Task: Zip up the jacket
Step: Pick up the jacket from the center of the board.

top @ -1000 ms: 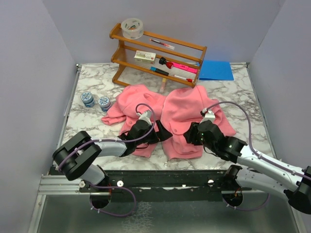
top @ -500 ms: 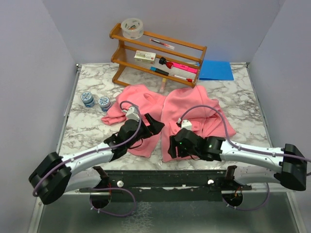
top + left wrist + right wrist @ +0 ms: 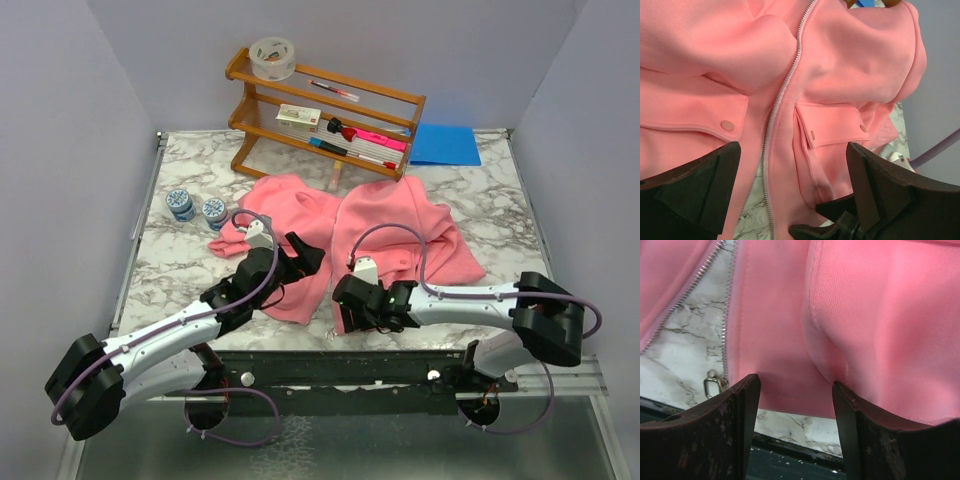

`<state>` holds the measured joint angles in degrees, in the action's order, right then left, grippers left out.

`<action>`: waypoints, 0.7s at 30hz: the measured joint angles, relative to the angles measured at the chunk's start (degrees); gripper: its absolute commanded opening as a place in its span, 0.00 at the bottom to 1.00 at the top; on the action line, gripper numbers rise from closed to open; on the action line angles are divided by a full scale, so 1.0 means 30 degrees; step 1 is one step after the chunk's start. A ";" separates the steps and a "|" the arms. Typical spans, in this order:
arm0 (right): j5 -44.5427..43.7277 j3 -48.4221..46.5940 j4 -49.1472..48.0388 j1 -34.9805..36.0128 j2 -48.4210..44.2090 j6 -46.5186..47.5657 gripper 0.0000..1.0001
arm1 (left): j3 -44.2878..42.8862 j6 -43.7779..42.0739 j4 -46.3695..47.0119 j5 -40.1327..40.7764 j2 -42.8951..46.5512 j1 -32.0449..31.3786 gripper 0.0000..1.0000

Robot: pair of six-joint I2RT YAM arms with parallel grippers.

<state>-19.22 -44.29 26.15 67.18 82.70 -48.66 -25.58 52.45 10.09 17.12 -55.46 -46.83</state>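
Note:
The pink jacket [image 3: 385,235] lies spread on the marble table, its front unzipped. In the left wrist view the zipper teeth [image 3: 785,80] run down between the two front panels and part lower down, showing marble. My left gripper [image 3: 303,255] [image 3: 792,147] hovers open over the jacket's middle, holding nothing. My right gripper [image 3: 343,312] [image 3: 795,381] is open at the bottom hem of the right panel, the hem edge [image 3: 790,402] between its fingers. A metal zipper pull [image 3: 712,383] lies on the marble just left of its left finger [image 3: 737,425].
A wooden rack [image 3: 325,115] with a tape roll [image 3: 272,57], pens and a box stands at the back. A blue folder [image 3: 445,144] lies at the back right. Two small jars [image 3: 197,207] sit at the left. The table's front edge [image 3: 330,345] is just below the hem.
The right arm swept left along the hem to the zipper's bottom end and its jaws widened. The left gripper drew back to the left, still open.

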 measured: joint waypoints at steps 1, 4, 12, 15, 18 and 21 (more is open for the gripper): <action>-0.0007 0.0000 -0.0007 0.0000 0.0291 -0.0007 0.67 | 0.0000 -0.0007 -0.0007 0.0007 0.0000 0.0000 0.93; -0.0066 -0.0007 -0.0109 0.0000 0.0984 -0.0015 0.66 | 0.0000 -0.0087 -0.0015 0.0029 0.0000 0.0000 0.94; -0.1115 -0.0342 -0.0189 0.0328 0.2098 0.0211 0.23 | 0.0109 -0.0204 -0.0044 0.0036 0.0000 0.0087 0.94; -0.1515 -0.0146 -0.0816 0.0335 0.2273 0.0131 0.09 | 0.0197 -0.0211 -0.0073 0.0036 0.0000 0.0117 0.95; -0.1727 0.0342 -0.1872 0.0335 0.1996 -0.0066 0.00 | 0.0255 -0.0211 -0.0124 0.0036 0.0000 0.0175 0.97; -0.1705 0.1304 -0.3249 0.0335 0.0925 -0.0233 0.00 | 0.0313 -0.0204 -0.0095 -0.0022 -0.0022 0.0284 0.99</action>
<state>-24.34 -40.38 16.40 68.18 85.47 -49.36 -24.64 51.83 9.80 17.06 -55.53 -45.98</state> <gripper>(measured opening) 0.035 0.972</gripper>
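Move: Just under the right hand lies the lower hem of the jacket's right front panel, about 3 cm below the open fingers and 1 cm ahead. The zipper pull sits some 4 cm to this hand's left and 1 cm back, the left panel's lower corner about 9 cm left and 1 cm ahead, and the right pocket flap some 12 cm ahead and 9 cm right. From the left hand the hem is about 10 cm back, 6 cm right and 15 cm below. Sinking some 2.5 cm onto the right panel beside the zip, the right hand shuts its fingers from two-thirds open to almost closed, pinching a fold of cloth near the hem while easing about 1 cm forward. With the pinch made, it starts to rise, by under 1 cm, drifting slightly left. ##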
